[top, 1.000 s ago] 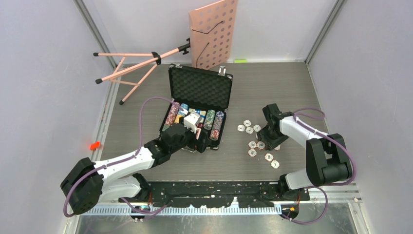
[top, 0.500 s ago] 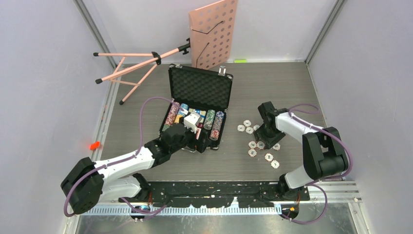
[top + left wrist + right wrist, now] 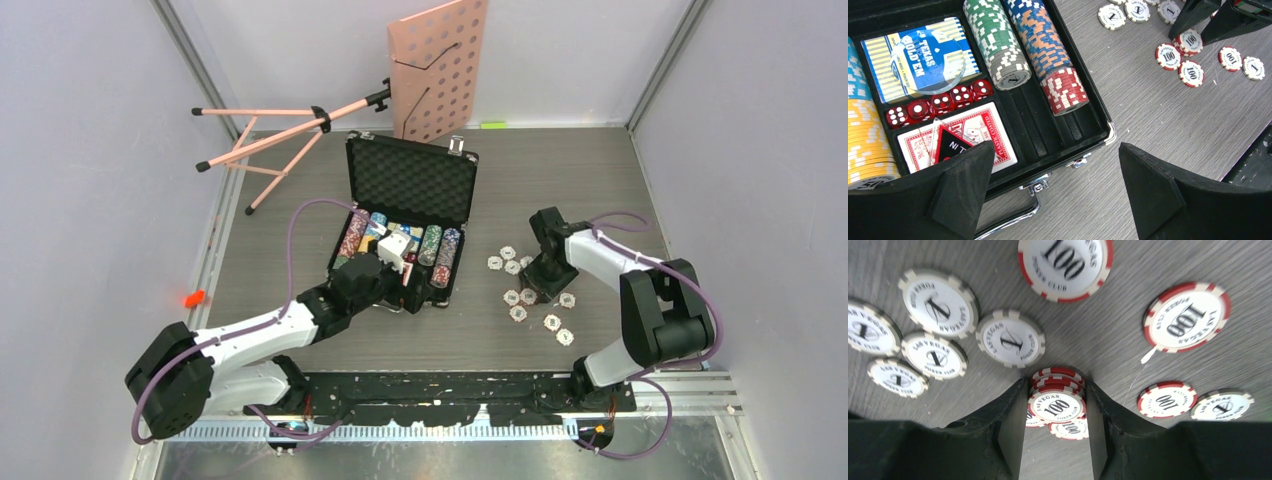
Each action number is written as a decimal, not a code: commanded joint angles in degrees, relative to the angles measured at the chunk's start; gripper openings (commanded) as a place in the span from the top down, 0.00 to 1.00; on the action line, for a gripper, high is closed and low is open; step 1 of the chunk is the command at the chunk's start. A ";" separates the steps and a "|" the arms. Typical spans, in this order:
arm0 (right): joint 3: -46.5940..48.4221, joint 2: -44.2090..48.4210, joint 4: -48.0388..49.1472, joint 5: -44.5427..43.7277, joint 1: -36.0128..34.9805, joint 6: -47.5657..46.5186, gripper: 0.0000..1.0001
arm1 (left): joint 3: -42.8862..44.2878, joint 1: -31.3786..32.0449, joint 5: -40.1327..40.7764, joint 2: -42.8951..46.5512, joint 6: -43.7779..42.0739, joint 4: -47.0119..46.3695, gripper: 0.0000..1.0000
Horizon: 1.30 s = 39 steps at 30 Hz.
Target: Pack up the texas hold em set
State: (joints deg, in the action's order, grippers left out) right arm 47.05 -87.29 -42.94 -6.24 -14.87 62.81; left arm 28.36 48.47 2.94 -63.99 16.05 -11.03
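The black case (image 3: 410, 185) lies open at mid-table, lid up, its tray (image 3: 1098, 107) filled with rows of striped chips (image 3: 998, 40), card decks (image 3: 918, 57) and red dice (image 3: 940, 102). My left gripper (image 3: 392, 285) hovers open over the case's near edge, its jaws wide either side of the chrome handle (image 3: 1013, 220), holding nothing (image 3: 1055, 185). To the right of the case, loose chips (image 3: 512, 298) lie scattered on the table. My right gripper (image 3: 545, 288) points down among them, its fingers pressed to both sides of a small stack of red 100 chips (image 3: 1056, 405).
White 1 chips (image 3: 1010, 337) and single red 100 chips (image 3: 1185, 320) lie around the right gripper. A pink perforated music stand (image 3: 438, 65) leans at the back, its tripod legs (image 3: 265, 135) lying over the back-left of the table. Grey walls enclose three sides.
The right gripper has shifted slightly left among the loose chips and its jaws have narrowed onto the red stack. The left arm has not moved.
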 commanded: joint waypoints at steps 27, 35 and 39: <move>13.67 9.35 -15.32 13.17 -3.62 -0.53 0.74 | 13.25 8.46 -7.84 -23.31 37.55 -25.29 0.11; 15.95 10.29 -15.29 14.15 -4.28 0.71 0.74 | 14.95 8.49 -6.71 -28.57 46.15 -30.33 0.22; 16.01 10.77 -14.96 14.62 -4.80 1.51 0.74 | 15.94 8.48 -7.06 -30.63 48.56 -32.48 0.26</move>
State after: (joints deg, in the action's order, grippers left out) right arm 60.86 -78.98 -57.47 7.01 -18.94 62.78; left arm 41.50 56.99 -4.93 -93.27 60.36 -37.21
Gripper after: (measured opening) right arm 0.483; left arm 0.762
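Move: The right hand, fingers down at the table, already pinches a short stack of red 100 chips. The left hand's open fingers wait about 26 cm to its left, 3 cm back and 10 cm higher, with the case's red chip column 22 cm left and 4 cm ahead. Two loose red 100 chips lie 4 cm left and level with it, and 2 cm left and 4 cm back. From the left hand, the held stack is 26 cm right, 3 cm ahead and 10 cm below, and the red column 5 cm right, 7 cm ahead and 8 cm below. Keeping its pinch on the red stack, the right hand first draws back about 4.5 cm and slightly left, low over the table and against the two loose 100 chips, then lifts some 10 cm while moving forward again and left, its fingertips tilting to the left. The left hand dips slightly, then travels about 15 cm right towards that stack and rises a little, rolling some 45 degrees about its fingers until they point more to the right and nearer level, the gap narrowing to about three quarters but not yet on the chips. ##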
